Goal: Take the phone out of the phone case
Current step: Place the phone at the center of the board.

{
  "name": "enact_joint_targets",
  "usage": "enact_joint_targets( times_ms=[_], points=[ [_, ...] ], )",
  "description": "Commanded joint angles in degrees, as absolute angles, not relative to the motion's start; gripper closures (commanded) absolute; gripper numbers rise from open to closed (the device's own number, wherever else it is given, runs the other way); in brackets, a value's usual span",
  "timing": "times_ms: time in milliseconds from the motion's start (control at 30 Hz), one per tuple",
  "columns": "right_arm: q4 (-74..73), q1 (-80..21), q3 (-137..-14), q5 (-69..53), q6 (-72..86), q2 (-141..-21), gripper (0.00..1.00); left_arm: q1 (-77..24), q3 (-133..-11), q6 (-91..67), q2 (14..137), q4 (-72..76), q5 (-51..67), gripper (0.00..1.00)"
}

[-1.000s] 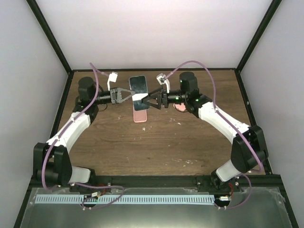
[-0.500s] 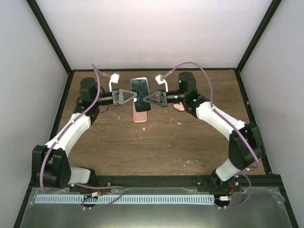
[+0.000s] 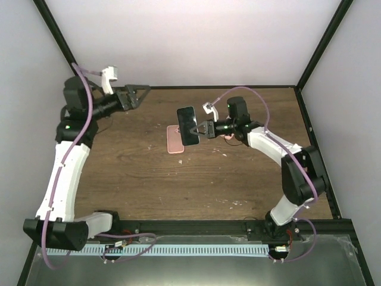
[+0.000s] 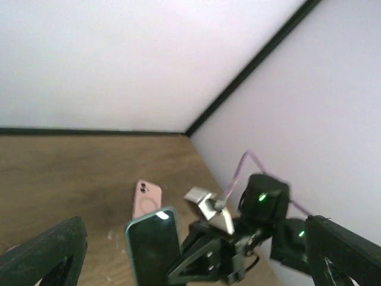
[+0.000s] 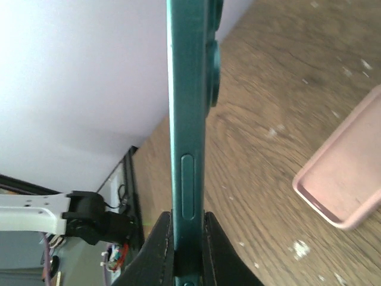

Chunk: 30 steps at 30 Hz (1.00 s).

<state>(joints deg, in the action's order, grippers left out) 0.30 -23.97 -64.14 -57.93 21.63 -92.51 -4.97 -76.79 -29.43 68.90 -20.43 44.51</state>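
The dark green phone (image 3: 187,125) is out of its case and hangs in the air over the table's middle, my right gripper (image 3: 204,128) shut on its right long edge. In the right wrist view the phone (image 5: 189,119) stands edge-on between the two black fingers (image 5: 161,244). The empty pink phone case (image 3: 175,140) lies flat on the wood just below and left of the phone, and it also shows as the case (image 5: 345,179) at the right. My left gripper (image 3: 134,94) is open and empty, raised at the back left, far from both.
The wooden table (image 3: 238,179) is fenced by a black frame with white walls behind and at the sides. A small pink item (image 3: 226,134) lies under the right arm's wrist. Purple cables loop over both arms.
My left gripper let go of the phone, opened wide and swung up and back to the left. My right gripper closed on the phone and carried it a little to the right, still overlapping the edge of the case in the top view.
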Motion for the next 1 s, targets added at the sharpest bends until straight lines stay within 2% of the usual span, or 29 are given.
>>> enact_joint_targets(
  times_ms=[0, 267, 700, 967],
  points=[
    [-4.29, -22.02, -64.77, -55.64, 16.12, -97.73, 0.99, -5.01, -88.92, -26.33, 68.45, -39.01, 31.58, 0.00],
    [-6.85, -18.59, -68.27, -53.86, 15.96, -108.23, 0.99, -4.95, -99.32, -29.19, 72.77, -46.55, 28.90, 0.00],
    [-5.31, -15.66, -74.09, -55.89, 18.35, -118.74, 0.99, -4.92, -101.87, -31.26, 75.96, -49.19, 31.87, 0.00],
    [-4.28, -15.67, -79.33, -59.63, 23.03, -124.90, 0.99, -4.88, -100.18, -31.21, 76.09, -48.86, 29.82, 0.00]
  ],
)
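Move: Gripped in the right hand already, the phone is bound for the bare board about 10 cm ahead of that hand, level with it sideways and some 22 cm below. The empty pink case lies about 9 cm ahead and 10 cm left of the hand, flat on the board; the other pink phone is roughly 16 cm ahead and 16 cm right. From the raised left hand, the landing spot is about 7 cm ahead, 19 cm right and 40 cm down. Sinking fast with its grip kept on the phone's right edge, the right hand lowers about 18 cm towards the bare board right of the case, reaching 9 cm forward and slightly right; the steep drop comes first, then a slower, more forward glide. It rolls some 20 degrees so the phone's far end dips, fingertips tilting down too. The empty left hand bobs up 7 cm and mostly back down, drifting left. ##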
